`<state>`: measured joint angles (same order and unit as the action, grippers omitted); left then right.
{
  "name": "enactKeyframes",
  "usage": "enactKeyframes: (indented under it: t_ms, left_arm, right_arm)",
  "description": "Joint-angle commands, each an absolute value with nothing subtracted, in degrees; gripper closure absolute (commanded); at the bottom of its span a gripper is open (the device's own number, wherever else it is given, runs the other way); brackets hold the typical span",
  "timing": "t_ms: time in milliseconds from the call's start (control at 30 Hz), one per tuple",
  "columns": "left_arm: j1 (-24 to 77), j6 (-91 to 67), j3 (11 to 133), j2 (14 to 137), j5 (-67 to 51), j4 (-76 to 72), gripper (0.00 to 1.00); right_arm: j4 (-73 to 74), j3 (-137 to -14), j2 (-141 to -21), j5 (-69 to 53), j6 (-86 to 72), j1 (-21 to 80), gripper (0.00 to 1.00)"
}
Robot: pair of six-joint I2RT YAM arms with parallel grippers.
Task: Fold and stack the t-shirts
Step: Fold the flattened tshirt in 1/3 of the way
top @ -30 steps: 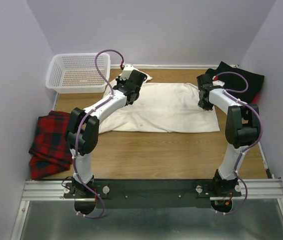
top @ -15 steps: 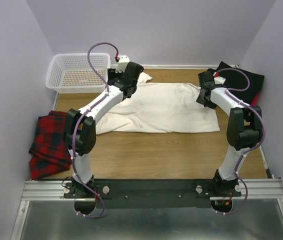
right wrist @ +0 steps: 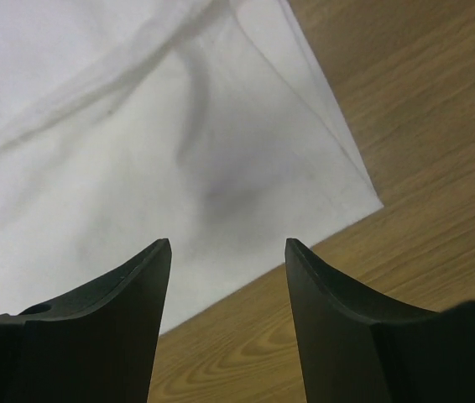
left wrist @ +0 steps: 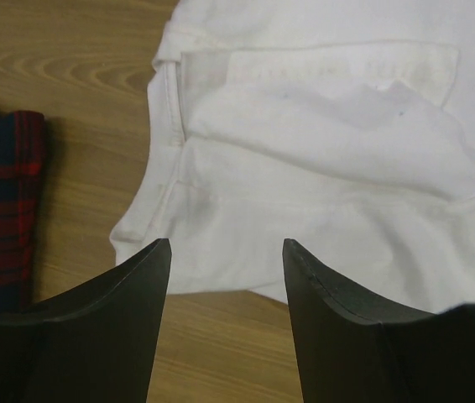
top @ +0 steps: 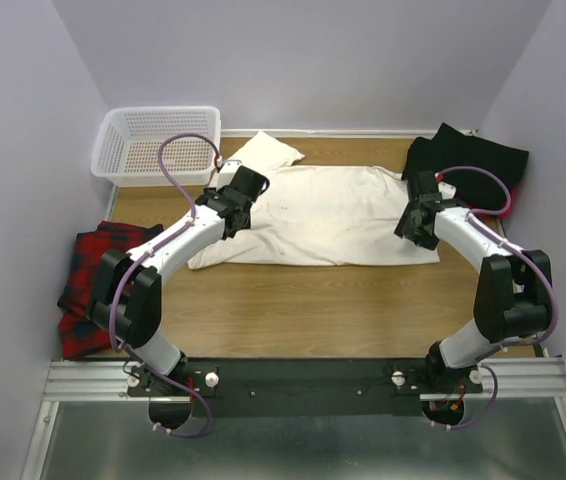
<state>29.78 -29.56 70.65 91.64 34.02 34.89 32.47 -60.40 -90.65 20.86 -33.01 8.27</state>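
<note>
The cream-white t-shirt (top: 328,215) lies folded into a long band across the middle of the table, one sleeve (top: 268,150) sticking out at the far left. My left gripper (top: 231,205) is open and empty over the shirt's left end, whose hem edge shows in the left wrist view (left wrist: 321,151). My right gripper (top: 418,222) is open and empty over the shirt's near right corner (right wrist: 137,151). The black t-shirt (top: 473,160) lies crumpled at the far right. The red shirt, red-and-dark plaid (top: 93,285), lies bunched at the left edge and also shows in the left wrist view (left wrist: 2,210).
A white plastic basket (top: 158,145) stands at the far left corner. Lilac walls close in the table on three sides. Bare wood (top: 313,300) lies between the cream shirt and the arm bases' rail (top: 303,380).
Both grippers have drawn back from the shirt's far edge toward its near side. The far-left sleeve, covered by the left arm before, now shows.
</note>
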Motion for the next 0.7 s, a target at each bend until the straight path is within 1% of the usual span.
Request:
enactKeyframes:
  t_ms: [0, 167, 400, 667]
  left_arm:
    - [30.23, -32.96, 67.86, 92.1, 29.62, 36.82, 0.36]
    - [30.24, -33.31, 67.24, 96.4, 30.41, 37.0, 0.37]
    - [30.23, -33.92, 65.83, 101.25, 32.96, 38.58, 0.37]
    - [30.06, -36.82, 63.2, 104.58, 34.54, 44.56, 0.37]
  right_arm:
    - [31.82, -56.34, -89.82, 16.0, -33.31, 8.79, 0.35]
    - [29.27, -54.93, -90.88, 13.45, -32.52, 8.79, 0.35]
    - [26.98, -54.32, -93.34, 13.01, -31.9, 8.79, 0.36]
    - [27.42, -51.07, -93.87, 14.59, -32.61, 8.7, 0.37]
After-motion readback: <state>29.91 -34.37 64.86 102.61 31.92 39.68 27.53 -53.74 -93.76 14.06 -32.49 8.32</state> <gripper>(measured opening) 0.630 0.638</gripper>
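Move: The left hand is going for the t-shirt's near edge, about 7 cm back, 2 cm to its left and 13 cm below; the t-shirt's near-left corner is some 11 cm left and 8 cm back, the plaid shirt roughly 30 cm left and 12 cm back. For the right hand, its stretch of that edge is about 5 cm back, 2 cm left and 7 cm down, with the near-right corner 6 cm right and 5 cm back, and the black cloth some 12 cm right and 17 cm ahead. The left hand sinks about 10 cm towards its stretch of the t-shirt's near edge, easing back some 5 cm and edging a little left late on, while its wrist tips nearly 20 degrees further down. The right hand comes down about 5 cm to its own part of the edge with a small draw back and slightly left, fingers of both hands staying open as they close in on the cloth, contact not yet to be made out. ##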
